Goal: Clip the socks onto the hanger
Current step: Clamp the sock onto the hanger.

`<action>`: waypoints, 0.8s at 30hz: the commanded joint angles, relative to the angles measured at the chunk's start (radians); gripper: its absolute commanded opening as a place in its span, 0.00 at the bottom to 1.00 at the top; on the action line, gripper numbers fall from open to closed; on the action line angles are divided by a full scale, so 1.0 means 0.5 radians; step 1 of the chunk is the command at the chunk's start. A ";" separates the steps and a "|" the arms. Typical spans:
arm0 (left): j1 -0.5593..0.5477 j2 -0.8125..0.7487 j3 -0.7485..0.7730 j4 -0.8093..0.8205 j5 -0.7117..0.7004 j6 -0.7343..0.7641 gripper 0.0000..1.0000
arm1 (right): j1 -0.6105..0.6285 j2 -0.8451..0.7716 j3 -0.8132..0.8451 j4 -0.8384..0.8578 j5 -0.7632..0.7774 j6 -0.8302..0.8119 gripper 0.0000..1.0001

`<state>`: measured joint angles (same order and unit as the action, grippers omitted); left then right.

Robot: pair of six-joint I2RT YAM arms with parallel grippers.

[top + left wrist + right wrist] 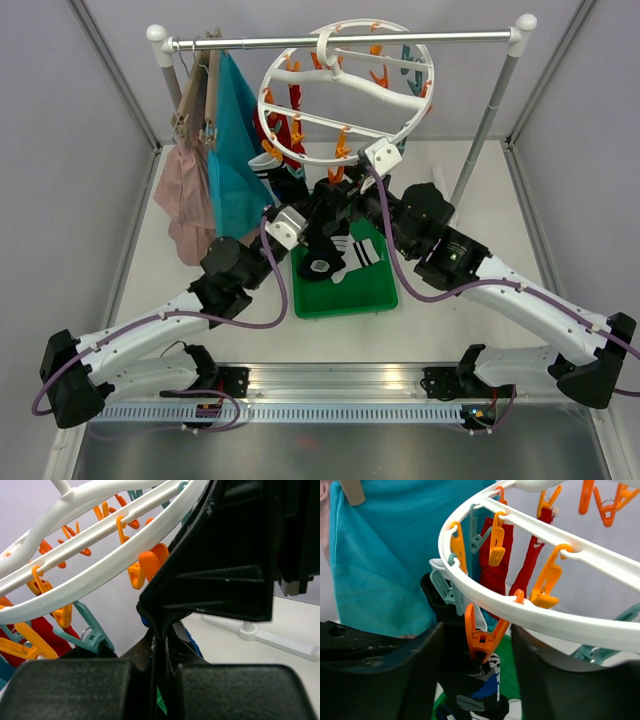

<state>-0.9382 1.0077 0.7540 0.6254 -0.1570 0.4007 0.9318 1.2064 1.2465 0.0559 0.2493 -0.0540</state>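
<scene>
The white ring hanger [268,82] hangs from the rail, with red socks [295,105] and a black sock [272,168] clipped on its left side. Both grippers meet under its near rim. In the right wrist view my right gripper [481,680] is open, its fingers [420,670] on either side of an orange clip [485,640]. That clip pinches the top of a black sock with blue and white marks [475,685]. My left gripper [161,670] is shut on dark sock fabric just below the rim [100,572]. The right gripper's black body fills the right of the left wrist view.
A green tray [375,297] holding a white sock with black stripes [355,255] sits below the grippers. A teal cloth [235,150] and a pink garment [190,190] hang at the left of the rail [450,39]. The rack's right post [490,120] stands behind the right arm.
</scene>
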 commanded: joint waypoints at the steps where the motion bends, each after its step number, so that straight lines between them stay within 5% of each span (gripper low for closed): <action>1: -0.010 -0.030 0.142 -0.026 -0.045 -0.059 0.02 | 0.008 -0.066 0.078 -0.023 0.023 0.059 0.65; 4: -0.007 -0.030 0.182 -0.097 -0.155 -0.074 0.02 | 0.008 -0.081 0.127 -0.114 -0.011 0.126 0.74; 12: -0.007 -0.055 0.357 -0.361 -0.676 -0.111 0.02 | 0.008 -0.234 0.044 -0.363 -0.051 0.353 0.76; 24: 0.189 -0.055 0.627 -0.573 -1.165 -0.074 0.04 | 0.008 -0.253 -0.177 -0.817 0.553 0.669 0.77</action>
<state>-0.8707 0.9989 1.0073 0.3443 -0.6567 0.3695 0.9337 1.0531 1.1889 -0.2577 0.4042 0.1982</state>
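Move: Already shut on the black sock, the left hand has the blue-green clip on the hanger's near-left rim about 7 cm to its left, 5 cm ahead and 2 cm higher; the banded sock hangs roughly 9 cm left, 5 ahead and 5 below. The orange clip is 3 cm ahead, 1 right and 3 above. From the opening right hand, that orange clip is 1 cm ahead and 1 left, level; the white sock lies some 5 ahead, 3 right and 39 below. Leftward, and about half as far forward and up, the left hand carries the still-pinched black sock about 10 cm along the near rim towards the hanger's left side, turning some 30 degrees counter-clockwise. The right fingers open wider and come free of the orange clip; that hand backs off, swings about 5 cm right, then sinks about as far towards the green box, tipping down. ##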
